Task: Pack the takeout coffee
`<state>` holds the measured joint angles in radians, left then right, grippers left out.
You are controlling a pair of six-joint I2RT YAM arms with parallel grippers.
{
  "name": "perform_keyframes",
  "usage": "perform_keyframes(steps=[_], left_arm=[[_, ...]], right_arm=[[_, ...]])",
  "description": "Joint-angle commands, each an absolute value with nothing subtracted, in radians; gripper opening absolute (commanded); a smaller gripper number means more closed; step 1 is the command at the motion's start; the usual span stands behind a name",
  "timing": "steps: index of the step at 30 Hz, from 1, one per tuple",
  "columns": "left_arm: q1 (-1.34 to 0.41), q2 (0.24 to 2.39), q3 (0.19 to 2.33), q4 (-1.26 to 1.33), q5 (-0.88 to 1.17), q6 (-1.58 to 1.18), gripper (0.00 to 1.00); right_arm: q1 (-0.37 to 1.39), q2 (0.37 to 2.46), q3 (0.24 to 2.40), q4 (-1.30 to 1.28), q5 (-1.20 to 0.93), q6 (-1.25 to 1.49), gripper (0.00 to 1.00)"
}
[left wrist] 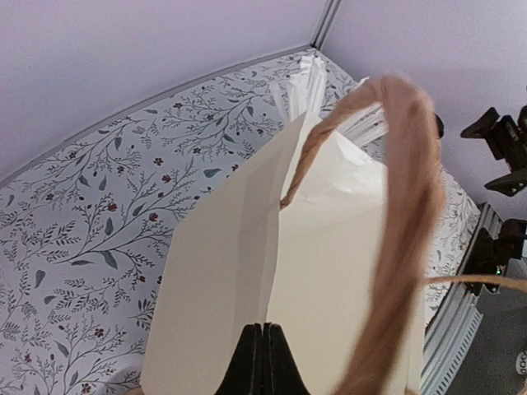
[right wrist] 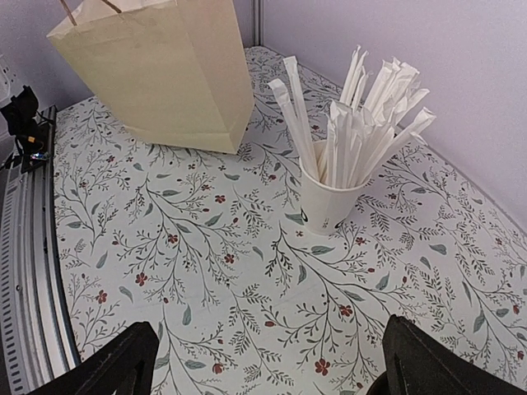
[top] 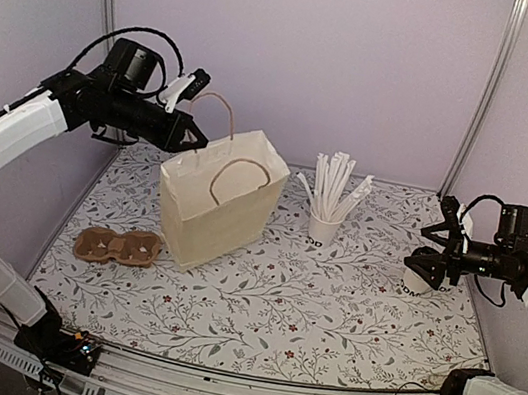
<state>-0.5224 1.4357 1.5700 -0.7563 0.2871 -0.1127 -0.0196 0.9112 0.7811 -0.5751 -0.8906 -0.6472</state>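
The takeout coffee [top: 421,282], a white cup with dark lettering low on its side, stands at the table's right edge. My right gripper [top: 436,259] hangs open right over it and hides its lid. In the right wrist view the right gripper [right wrist: 268,366] is spread wide over bare tablecloth and only the edge of the cup's dark lid shows, at the bottom by the right finger. A cream paper bag [top: 219,195] with brown handles stands upright left of centre. My left gripper [top: 193,135] is shut on the bag's top rim. The left wrist view shows the left gripper [left wrist: 263,333] pinching the edge of the bag [left wrist: 329,271].
A white cup of long wrapped straws [top: 324,223] stands right of the bag, and it is seen in the right wrist view as the straw cup [right wrist: 333,197]. A brown cardboard cup carrier [top: 117,247] lies flat at the left front. The bag's looped handle [left wrist: 403,206] arches close to the left wrist camera.
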Motion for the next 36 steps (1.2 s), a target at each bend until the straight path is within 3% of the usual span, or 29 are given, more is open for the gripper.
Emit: perform_keyframes(steps=[1, 10, 20, 24, 27, 31, 36], left_arm=[[-0.607, 1.394, 1.512, -0.734, 0.392, -0.132, 0.0], [-0.731, 1.517, 1.586, -0.698, 0.639, -0.109, 0.0], [-0.823, 1.78, 1.809, -0.819, 0.679, -0.022, 0.0], [-0.827, 1.816, 1.892, -0.863, 0.577, -0.002, 0.36], [-0.827, 1.779, 1.914, -0.876, 0.468, 0.008, 0.56], [-0.828, 1.66, 1.875, -0.89, 0.29, 0.011, 0.69], [-0.775, 1.477, 1.708, -0.92, 0.041, -0.083, 0.72]], right_arm=[[-0.016, 0.91, 0.775, -0.561, -0.871, -0.63, 0.99], [-0.015, 0.906, 0.773, -0.547, -0.851, -0.611, 0.99], [-0.016, 0.912, 0.772, -0.546, -0.844, -0.611, 0.99], [-0.016, 0.909, 0.771, -0.548, -0.845, -0.613, 0.99], [-0.015, 0.907, 0.771, -0.549, -0.847, -0.613, 0.99], [-0.015, 0.905, 0.772, -0.554, -0.851, -0.618, 0.99], [-0.015, 0.904, 0.773, -0.556, -0.853, -0.623, 0.99]])
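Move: The paper bag already hangs from the left hand, pinched by its far rim; its middle is about 5 cm back, 7 cm right and 14 cm below the fingers. It is bound for open table some 15 cm back and 21 cm right of this hand. The straw cup stands about 11 cm ahead and 32 cm right, the drink carrier 3 cm back and 20 cm left. From the right hand, the bag lies roughly 40 cm left and 4 cm ahead. The bag, still pinched by its rim, is carried right and back by the left hand, about 17 cm right and 8 cm back, sinking some 5 cm late on while the wrist swings roughly 35 degrees clockwise. Then the fingers open wide, let go of the rim, and the hand rises about 5 cm and draws off left, starting to swing back. ##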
